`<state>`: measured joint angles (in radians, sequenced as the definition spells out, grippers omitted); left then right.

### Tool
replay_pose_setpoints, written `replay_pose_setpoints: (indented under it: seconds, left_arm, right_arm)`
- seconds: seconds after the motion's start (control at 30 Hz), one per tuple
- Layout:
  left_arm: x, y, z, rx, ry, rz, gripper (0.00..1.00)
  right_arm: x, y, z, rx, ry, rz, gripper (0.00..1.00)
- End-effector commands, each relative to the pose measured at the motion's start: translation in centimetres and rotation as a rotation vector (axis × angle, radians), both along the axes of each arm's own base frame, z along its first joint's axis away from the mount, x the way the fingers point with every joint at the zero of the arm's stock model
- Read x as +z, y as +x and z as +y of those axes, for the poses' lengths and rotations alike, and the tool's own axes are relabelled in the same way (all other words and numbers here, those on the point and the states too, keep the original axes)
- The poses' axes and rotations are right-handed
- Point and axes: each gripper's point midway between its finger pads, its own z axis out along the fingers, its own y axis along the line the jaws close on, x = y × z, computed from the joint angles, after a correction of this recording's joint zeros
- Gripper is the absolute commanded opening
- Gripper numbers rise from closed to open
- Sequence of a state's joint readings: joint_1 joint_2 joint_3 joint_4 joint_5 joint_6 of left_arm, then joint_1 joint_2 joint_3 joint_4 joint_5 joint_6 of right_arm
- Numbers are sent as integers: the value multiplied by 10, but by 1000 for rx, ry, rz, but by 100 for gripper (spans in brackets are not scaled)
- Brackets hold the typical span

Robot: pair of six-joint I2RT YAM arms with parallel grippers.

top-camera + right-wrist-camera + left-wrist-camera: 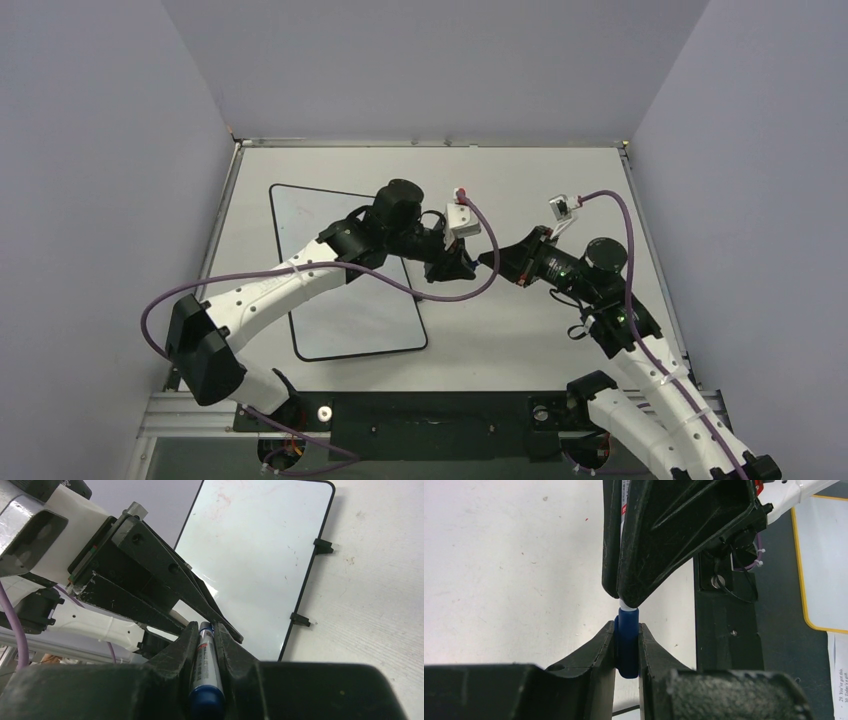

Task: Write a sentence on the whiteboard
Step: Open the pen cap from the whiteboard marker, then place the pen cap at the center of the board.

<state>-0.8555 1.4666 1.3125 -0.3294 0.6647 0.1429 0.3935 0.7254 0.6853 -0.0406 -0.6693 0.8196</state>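
The whiteboard [352,322] lies flat on the left half of the table, partly under my left arm; its face [260,555] shows faint smudges and no sentence. Above the table's middle, to the right of the board, my two grippers meet tip to tip. My right gripper [206,627] is shut on the barrel of a marker [205,665] with a blue end. My left gripper [627,625] is shut on the marker's blue cap [628,642], its fingers pressed against both sides. In the top view the left gripper [468,262] faces the right gripper [497,262].
Grey walls close the table on three sides. A black mounting rail [430,425] runs along the near edge between the arm bases. Purple cables [470,285] loop off both wrists. A yellow-rimmed board [824,555] and a printed sheet [840,682] lie beyond the table's edge.
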Motion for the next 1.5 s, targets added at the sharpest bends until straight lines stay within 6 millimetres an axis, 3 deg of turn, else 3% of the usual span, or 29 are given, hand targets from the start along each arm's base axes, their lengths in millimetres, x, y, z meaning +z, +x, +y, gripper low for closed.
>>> replay_pose_setpoints:
  seconds: [0.0,0.23,0.33,0.67,0.9,1.0,1.1,1.27,1.47]
  left_arm:
    - [5,-6,-3,-52,8,-7,0]
    - [-12,11,7,68,34,-59,0]
    - [-28,16,9,97,49,-56,0]
    - [-61,44,-8,252,2,-42,0]
    - [-105,63,-30,389,60,17,0]
    - [-137,71,-40,452,110,81,0]
    - [-152,84,-48,548,130,111,0]
    - [-185,89,-59,593,207,154,0]
    - [-201,91,-68,615,247,155,0]
  right_arm:
    - [12,-5,-3,3,-20,-78,0]
    - [-1,13,-32,-134,-111,-33,0]
    - [-7,24,-49,-204,-114,4,0]
    - [-36,48,-87,-420,-199,124,0]
    - [-69,54,-143,-720,-365,178,0]
    - [-76,53,-170,-848,-439,182,0]
    - [-80,50,-194,-965,-494,189,0]
    - [-82,49,-203,-1006,-520,184,0]
    - [-85,49,-206,-1020,-539,190,0]
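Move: My left hand already grips the blue cap, and the marker's white barrel sits in my right fingers, its middle about 6 cm to the left hand's right and roughly level. Some 25 cm below the left hand lies the whiteboard, its middle 27 cm left and 11 cm ahead, with its nearer black clip about 10 cm left and 7 cm ahead. From my right hand the cap is roughly 3 cm to the left. I part my hands with both grips kept shut: after a slight sink together, my right hand draws the marker away from the cap, some 18 cm right, also sinking and going forward, swinging roughly 55 degrees clockwise as its fingers dip. My left hand carries the cap mainly down towards the bare table, about 20 cm, then also forward and a little right, turning counter-clockwise. ##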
